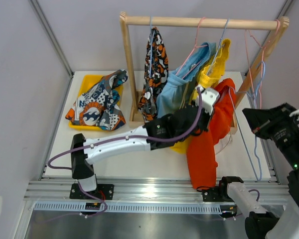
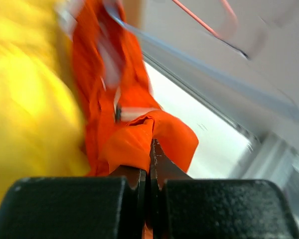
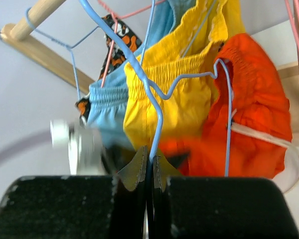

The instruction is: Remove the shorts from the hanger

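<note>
Three pairs of shorts hang on the wooden rack (image 1: 204, 22): a blotch-print pair (image 1: 154, 62), a light blue pair (image 1: 179, 84) and a yellow pair (image 1: 215, 64). The dark blue cartoon-print pair (image 1: 99, 102) lies in a yellow tray (image 1: 87, 81). My left gripper (image 1: 213, 110) (image 2: 150, 149) is shut on a fold of the red-orange shorts (image 2: 132, 144), which droop low and to the front. At the right, my right gripper (image 1: 254, 122) (image 3: 150, 160) is shut on a blue wire hanger (image 3: 139, 74) that runs into the red-orange shorts (image 3: 254, 109).
Bare pink and blue wire hangers (image 1: 256, 55) dangle at the rack's right end. The rack's upright posts (image 1: 127, 69) stand on the white table (image 1: 139, 159). Grey walls close in on both sides, and a metal rail (image 1: 154, 191) runs along the near edge.
</note>
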Tool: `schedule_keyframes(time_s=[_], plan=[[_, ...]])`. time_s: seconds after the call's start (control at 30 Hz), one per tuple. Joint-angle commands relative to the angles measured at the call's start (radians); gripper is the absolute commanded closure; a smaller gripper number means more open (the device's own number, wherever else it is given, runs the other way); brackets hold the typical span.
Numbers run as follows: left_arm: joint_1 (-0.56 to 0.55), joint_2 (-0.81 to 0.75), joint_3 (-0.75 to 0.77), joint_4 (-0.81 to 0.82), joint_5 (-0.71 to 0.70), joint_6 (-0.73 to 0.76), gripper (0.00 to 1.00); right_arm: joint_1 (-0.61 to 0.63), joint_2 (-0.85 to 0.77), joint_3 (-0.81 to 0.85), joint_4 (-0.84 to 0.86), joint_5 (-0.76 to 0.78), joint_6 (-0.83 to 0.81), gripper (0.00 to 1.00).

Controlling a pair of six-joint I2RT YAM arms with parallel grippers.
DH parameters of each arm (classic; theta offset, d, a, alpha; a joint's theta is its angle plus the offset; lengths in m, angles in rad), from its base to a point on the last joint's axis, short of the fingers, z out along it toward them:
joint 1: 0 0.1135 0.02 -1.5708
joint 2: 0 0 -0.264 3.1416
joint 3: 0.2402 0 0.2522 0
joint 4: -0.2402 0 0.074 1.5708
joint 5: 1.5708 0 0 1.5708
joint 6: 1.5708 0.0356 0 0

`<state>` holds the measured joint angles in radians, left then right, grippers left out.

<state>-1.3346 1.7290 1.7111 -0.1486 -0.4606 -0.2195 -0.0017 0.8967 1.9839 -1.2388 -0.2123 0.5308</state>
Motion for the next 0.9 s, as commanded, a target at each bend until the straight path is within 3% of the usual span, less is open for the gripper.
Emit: schedule_keyframes(time_s=[0.0, 0.13, 0.17, 0.4, 0.6, 0.87], plan=[[0.034, 0.044, 0.162, -0.087, 0.025, -0.001, 1.0, -0.001, -0.015, -0.011, -0.04, -0.027, 0.017, 1.0], [0.0, -0.018, 0.061, -0.04, 0.063, -0.035, 1.0, 0.025, 0.045, 0.05, -0.021, 0.019, -0.005, 1.0], [-0.015, -0.04, -0.043, -0.02, 0.051, -0.037, 1.0, 0.029, 0.083, 0.07, -0.013, 0.025, -0.008, 1.0], [-0.219, -0.192, -0.367, 0.03, -0.059, -0.13, 1.0, 0.028, 0.287, 0.256, 0.082, 0.129, -0.057, 1.0], [-0.36, -0.324, -0.497, -0.02, -0.168, -0.221, 1.0, -0.019, 0.419, 0.303, 0.212, 0.105, -0.072, 1.0], [-0.428, -0.443, -0.599, -0.127, -0.273, -0.299, 1.0, -0.124, 0.528, 0.279, 0.338, 0.01, -0.023, 1.0]])
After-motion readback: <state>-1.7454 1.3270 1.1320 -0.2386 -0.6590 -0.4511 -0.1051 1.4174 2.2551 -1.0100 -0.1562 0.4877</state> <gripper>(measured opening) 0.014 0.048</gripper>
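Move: The left hand, shut on the red shorts, has the orange bin about 48 cm to its left, 22 cm ahead and 33 cm below; the yellow shorts hang some 8 cm ahead and 3 cm left, 3 cm lower. For the right hand, still gripping the blue hanger, the rack's bar is roughly 26 cm straight ahead and 6 cm up; the right post's middle is about 22 cm ahead, 8 cm right and 20 cm below. Left drags red shorts 17 cm back, down and left, while right carries hanger 19 cm forward, towards bar. ##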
